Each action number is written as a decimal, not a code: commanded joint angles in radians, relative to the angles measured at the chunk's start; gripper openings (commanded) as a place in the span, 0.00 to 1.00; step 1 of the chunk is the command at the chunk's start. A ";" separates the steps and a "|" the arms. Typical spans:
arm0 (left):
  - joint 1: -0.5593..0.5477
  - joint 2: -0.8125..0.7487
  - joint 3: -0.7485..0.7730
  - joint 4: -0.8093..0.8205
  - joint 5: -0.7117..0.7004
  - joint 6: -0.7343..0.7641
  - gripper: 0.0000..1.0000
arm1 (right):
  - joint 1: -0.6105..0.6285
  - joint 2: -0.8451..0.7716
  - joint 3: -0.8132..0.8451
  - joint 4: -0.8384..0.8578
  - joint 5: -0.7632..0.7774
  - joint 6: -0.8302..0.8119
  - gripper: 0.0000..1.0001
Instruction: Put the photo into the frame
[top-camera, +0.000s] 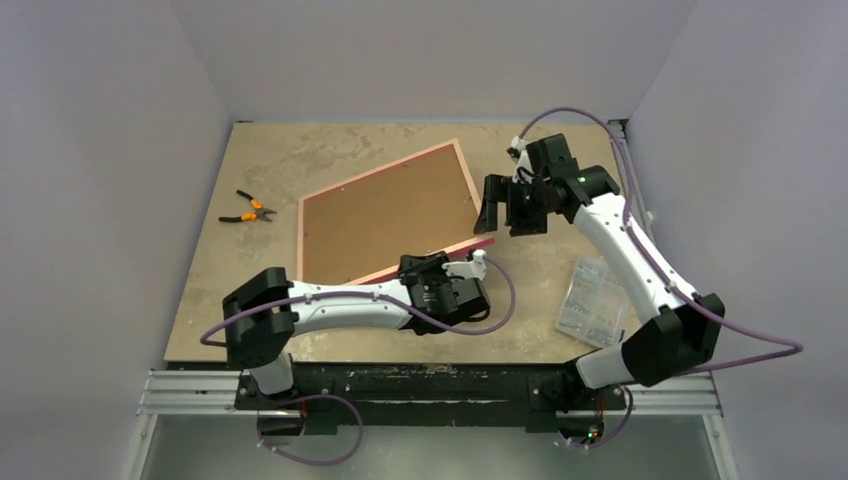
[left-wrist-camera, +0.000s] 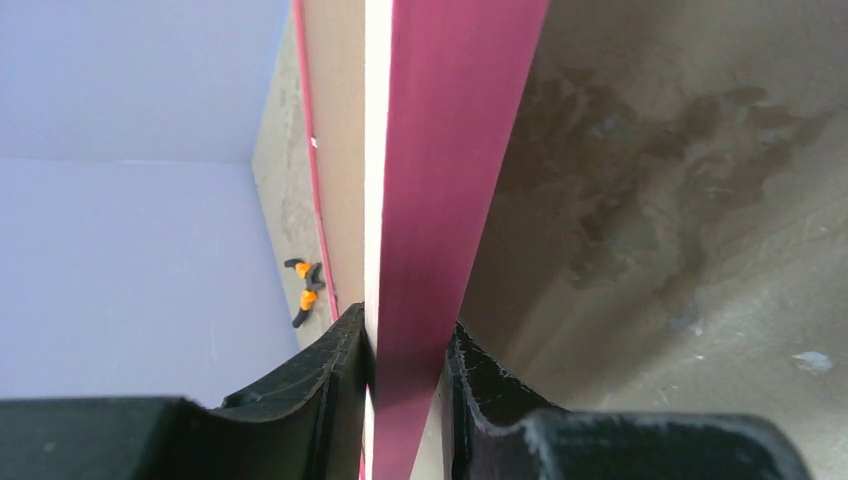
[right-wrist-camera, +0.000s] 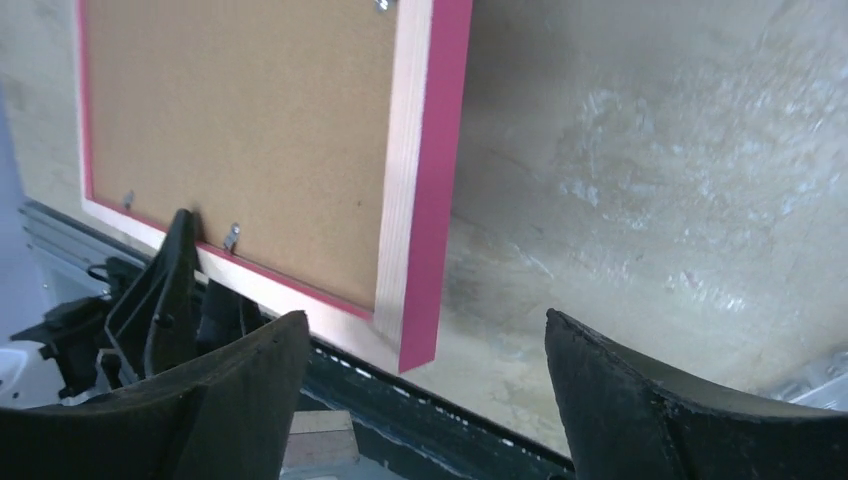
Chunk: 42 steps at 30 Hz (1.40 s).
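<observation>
The frame (top-camera: 378, 170) shows its back, a narrow pink border around a brown backing board (top-camera: 385, 225). My left gripper (top-camera: 425, 265) is shut on the frame's near edge. In the left wrist view the pink edge (left-wrist-camera: 440, 180) runs between the two black fingers of that gripper (left-wrist-camera: 405, 350). The frame's near right corner (right-wrist-camera: 420, 345) hangs a little above the table and casts a shadow. My right gripper (top-camera: 500, 218) stands open just right of that corner, holding nothing (right-wrist-camera: 425, 335). The photo is hidden.
Orange-handled pliers (top-camera: 247, 208) lie on the table left of the frame, also in the left wrist view (left-wrist-camera: 305, 290). A clear plastic box (top-camera: 592, 300) sits at the near right beside the right arm. The table's near edge and rail (right-wrist-camera: 450, 400) run below the raised corner.
</observation>
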 joint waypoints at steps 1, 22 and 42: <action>-0.005 -0.144 0.077 0.001 -0.144 -0.035 0.00 | -0.010 -0.130 0.095 0.117 0.046 0.009 0.87; -0.020 -0.640 0.028 -0.188 0.214 -0.125 0.00 | -0.013 -0.600 -0.409 1.000 -0.493 -0.731 0.83; -0.020 -0.762 -0.004 -0.165 0.597 -0.075 0.00 | 0.138 -0.511 -0.441 1.052 -0.928 -0.981 0.83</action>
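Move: The left gripper already grips the frame's near long side. The frame's middle lies about 10 cm ahead of it, 7 cm to its left and 5 cm below. The open right gripper is just above the near right corner, which is some 2 cm back, 2 cm left and 5 cm below; the frame's right short side has its middle about 8 cm ahead, 5 cm left and 8 cm below. The parts box stands roughly 12 cm back, 18 cm right and 17 cm below. Keep the left gripper shut on the frame's near side and lift it about 13 cm while carrying it left, then draw it back some 8 cm, rolling so the right side rises. Raise the open right gripper clear of the corner by about 20 cm, then bring it back and left, swinging its fingers round from pointing down to point left at the frame's right end, still open. ##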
